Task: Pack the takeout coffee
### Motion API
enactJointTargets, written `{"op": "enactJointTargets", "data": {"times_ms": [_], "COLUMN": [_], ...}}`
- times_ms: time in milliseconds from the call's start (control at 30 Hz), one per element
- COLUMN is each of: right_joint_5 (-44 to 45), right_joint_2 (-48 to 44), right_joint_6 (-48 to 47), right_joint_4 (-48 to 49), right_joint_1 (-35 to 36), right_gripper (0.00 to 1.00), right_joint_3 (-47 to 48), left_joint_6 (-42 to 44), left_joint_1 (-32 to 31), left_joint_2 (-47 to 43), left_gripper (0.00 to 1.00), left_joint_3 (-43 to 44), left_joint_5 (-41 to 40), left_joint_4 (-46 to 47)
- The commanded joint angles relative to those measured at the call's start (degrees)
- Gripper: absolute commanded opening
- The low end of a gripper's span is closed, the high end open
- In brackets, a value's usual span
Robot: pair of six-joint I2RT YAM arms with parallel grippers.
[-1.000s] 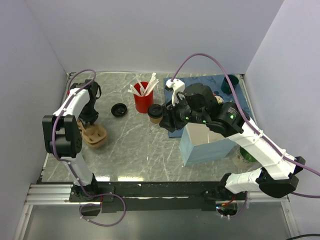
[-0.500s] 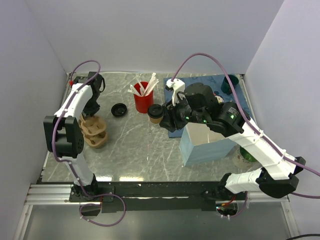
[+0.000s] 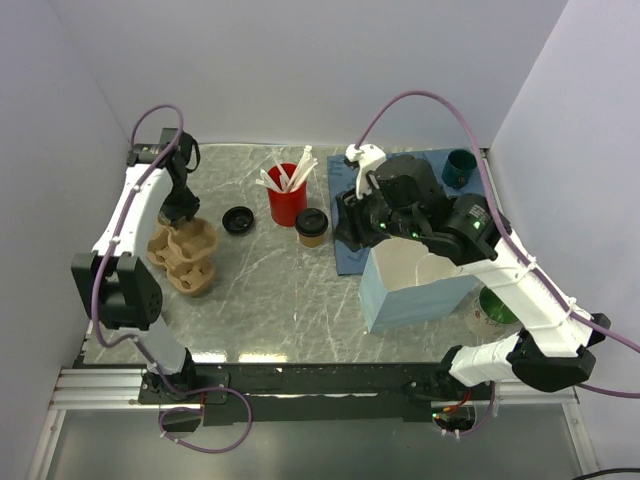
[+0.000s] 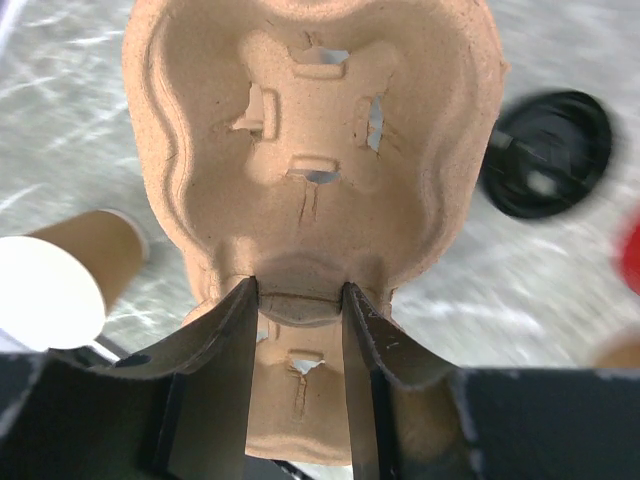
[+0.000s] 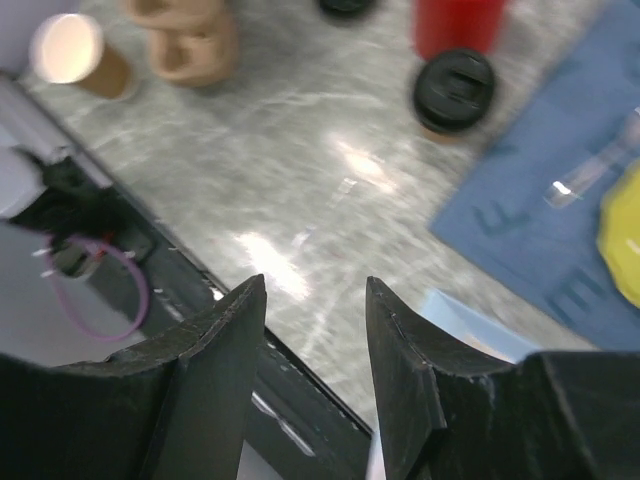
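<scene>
The takeout coffee [image 3: 312,226], a brown paper cup with a black lid, stands upright beside the red cup; it also shows in the right wrist view [image 5: 453,90]. My right gripper [image 3: 344,228] is open and empty, just right of the coffee and apart from it; in its own view [image 5: 315,290] the jaws hang over bare table. My left gripper [image 3: 183,212] is shut on the middle ridge of a tan pulp cup carrier [image 3: 181,256], seen close in the left wrist view [image 4: 310,150] with the gripper [image 4: 300,292] pinching it.
A red cup of white utensils [image 3: 286,198], a loose black lid [image 3: 238,220], a lidless brown cup [image 4: 60,285] near the left arm base, an open light-blue box [image 3: 415,285], a blue mat [image 3: 345,255], a dark green cup [image 3: 459,168].
My left arm has swung outward and lifted the carrier up off another one, which stays on the table. My right gripper has drawn back to the right, away from the coffee, which stays standing.
</scene>
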Motion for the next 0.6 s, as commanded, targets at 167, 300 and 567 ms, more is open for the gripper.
{"op": "enactJointTargets", "data": {"times_ms": [167,300,567], "right_joint_5": [16.52,14.24,10.80], "right_joint_2": [-0.90,-2.84,-3.63], "right_joint_6": [5.19,6.86,13.01], "right_joint_4": [-18.52,-18.52,-18.61], "right_joint_1": [-1.76,-1.76,-1.68], "right_gripper": [0.53,0.53,0.53], "right_joint_3": [4.76,0.28,-7.11], "left_joint_6": [4.04,3.16,1.40], "left_joint_1": [-0.75,-1.10,-1.98], "left_joint_2": [-11.89,-15.42,-19.55], "left_gripper": [0.33,0.33,0.34], "left_joint_3": [0.66,-2.94,-3.13], "left_joint_5": [18.50,26.31,33.18], "left_joint_4": [2.55,4.13,5.97]}}
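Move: The coffee cup stands level with the left hand, which already holds a cup carrier, and about 32 cm to its right and 13 below. The other carrier lies some 5 cm nearer and 17 lower, the loose black lid about 6 farther out and 12 right, and the red straw cup 7 farther and 26 right. From the right hand, the paper bag is about 18 cm right and 27 below, with the coffee cup 14 ahead and 8 left. The cup carrier, still pinched at its waist in the left fingers, is carried about 9 cm right and nearly as far up, drawing back slightly, away from the carrier on the table and towards the coffee cup's side, while the wrist swings some 30 degrees so the fingers point more to the right. The empty right hand goes some 7 cm right, then sinks about as far towards the paper bag's mouth, fingers turning downward and their gap unchanged. ##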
